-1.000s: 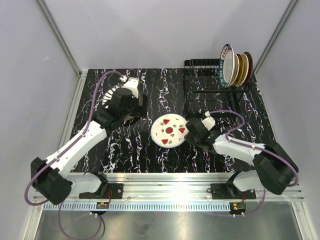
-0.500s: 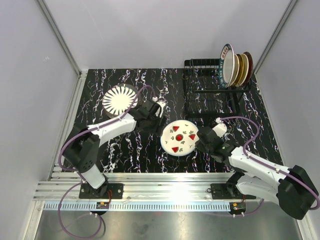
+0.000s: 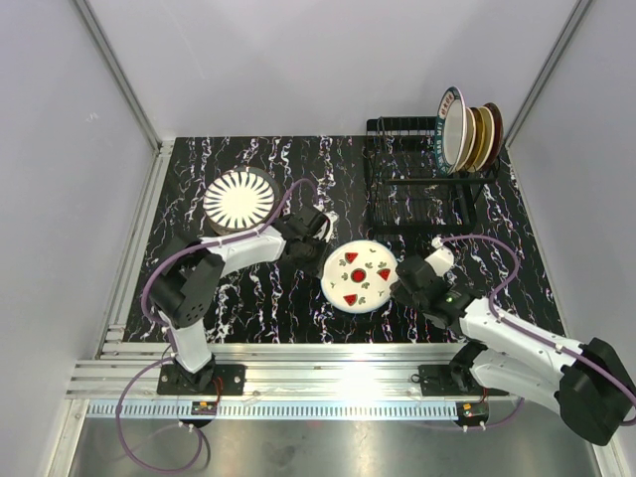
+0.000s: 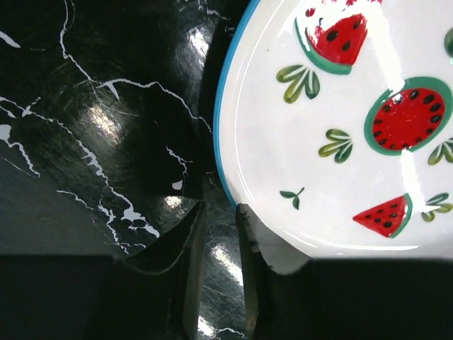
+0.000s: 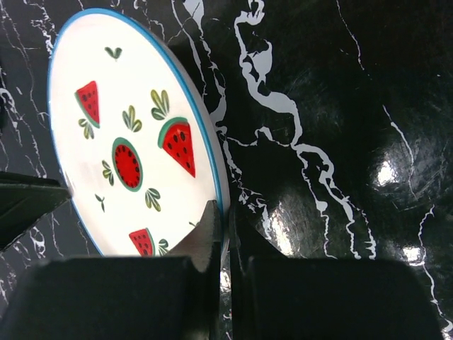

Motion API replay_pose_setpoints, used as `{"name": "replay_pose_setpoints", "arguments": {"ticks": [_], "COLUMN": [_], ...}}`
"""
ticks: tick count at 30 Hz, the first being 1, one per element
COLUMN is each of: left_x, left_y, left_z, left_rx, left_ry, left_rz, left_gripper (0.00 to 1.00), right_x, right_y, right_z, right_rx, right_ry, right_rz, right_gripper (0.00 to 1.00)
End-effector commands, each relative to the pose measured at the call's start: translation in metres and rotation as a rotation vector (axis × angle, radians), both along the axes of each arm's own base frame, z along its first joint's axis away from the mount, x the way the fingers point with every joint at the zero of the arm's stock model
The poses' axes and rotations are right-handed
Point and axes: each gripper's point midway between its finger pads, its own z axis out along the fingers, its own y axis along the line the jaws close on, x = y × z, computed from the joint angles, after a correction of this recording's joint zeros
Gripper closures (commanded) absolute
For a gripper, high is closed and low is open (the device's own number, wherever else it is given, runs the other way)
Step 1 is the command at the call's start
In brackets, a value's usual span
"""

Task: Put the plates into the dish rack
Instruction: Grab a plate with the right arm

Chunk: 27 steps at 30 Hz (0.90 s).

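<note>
A white plate with red watermelon slices [image 3: 360,276] sits mid-table, tilted. My right gripper [image 3: 402,285] is shut on its right rim; in the right wrist view the plate [image 5: 127,127] has its blue rim pinched between my fingers [image 5: 225,221]. My left gripper [image 3: 323,228] is at the plate's left edge, low over the table. In the left wrist view its jaws [image 4: 220,210] stand slightly apart with only table between them, and the plate [image 4: 340,142] lies just beside the right finger. The black wire dish rack [image 3: 417,189] stands at the back right.
A black-striped white plate [image 3: 239,197] lies flat at the back left. Three plates [image 3: 469,129] stand upright at the rack's far end, against the right wall. The table [image 3: 268,298] is black marble-patterned, with a metal rail along its near edge.
My left gripper left the striped plate, which now lies flat, and swung right to the watermelon plate's left edge. My right gripper pulled the watermelon plate right and nearer.
</note>
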Motion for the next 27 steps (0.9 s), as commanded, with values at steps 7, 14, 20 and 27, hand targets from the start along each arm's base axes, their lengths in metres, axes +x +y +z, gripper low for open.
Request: {"name": "replay_pose_setpoints", "arguments": {"ticks": [7,14,20,27], "left_x": [0.018,0.017,0.012,0.008], "left_y": [-0.019,-0.018,-0.015,-0.011], "left_z": [0.002,-0.01,-0.022,-0.034], "left_rx": [-0.049,-0.03,-0.005,0.027], "left_ry": [-0.033,-0.004,0.036,0.07], "left_rz": [0.012,0.022,0.035,0.045], "left_gripper": [0.78,0.86,1.0,1.0], "right_x": [0.018,0.019,0.02,0.018], "right_y": [0.015,0.02,0.022,0.026], "right_z": [0.031,0.033,0.036,0.028], "right_rx": [0.099,0.119,0.147,0.163], "right_ry": [-0.122,-0.13,-0.146,-0.118], "right_rz": [0.003,0.015,0.011,0.013], "right_gripper": [1.0,0.96,0.85,0.7]}}
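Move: Both hands are at the watermelon plate, tipped slightly and still pinched by the right fingers at its right rim. From the left hand, its nearly closed fingers at the left rim, the plate's middle lies about 9 cm to the right and level fore and aft. From the right hand, it is some 9 cm left and 3 cm ahead. The plate stack stands about 18 cm left and 17 cm ahead of the left hand; the dish rack's middle is roughly 25 cm ahead and 7 cm right of the right hand. Slipping about 1 cm right and 1 cm forward along the watermelon plate, the left hand closes its fingers and pinches the plate's left rim. The right hand first holds its place, keeping its grip; once the left is closing, its fingers part about a quarter of the way around the right rim as it eases up some 1.5 cm, drifting slightly left and forward. ##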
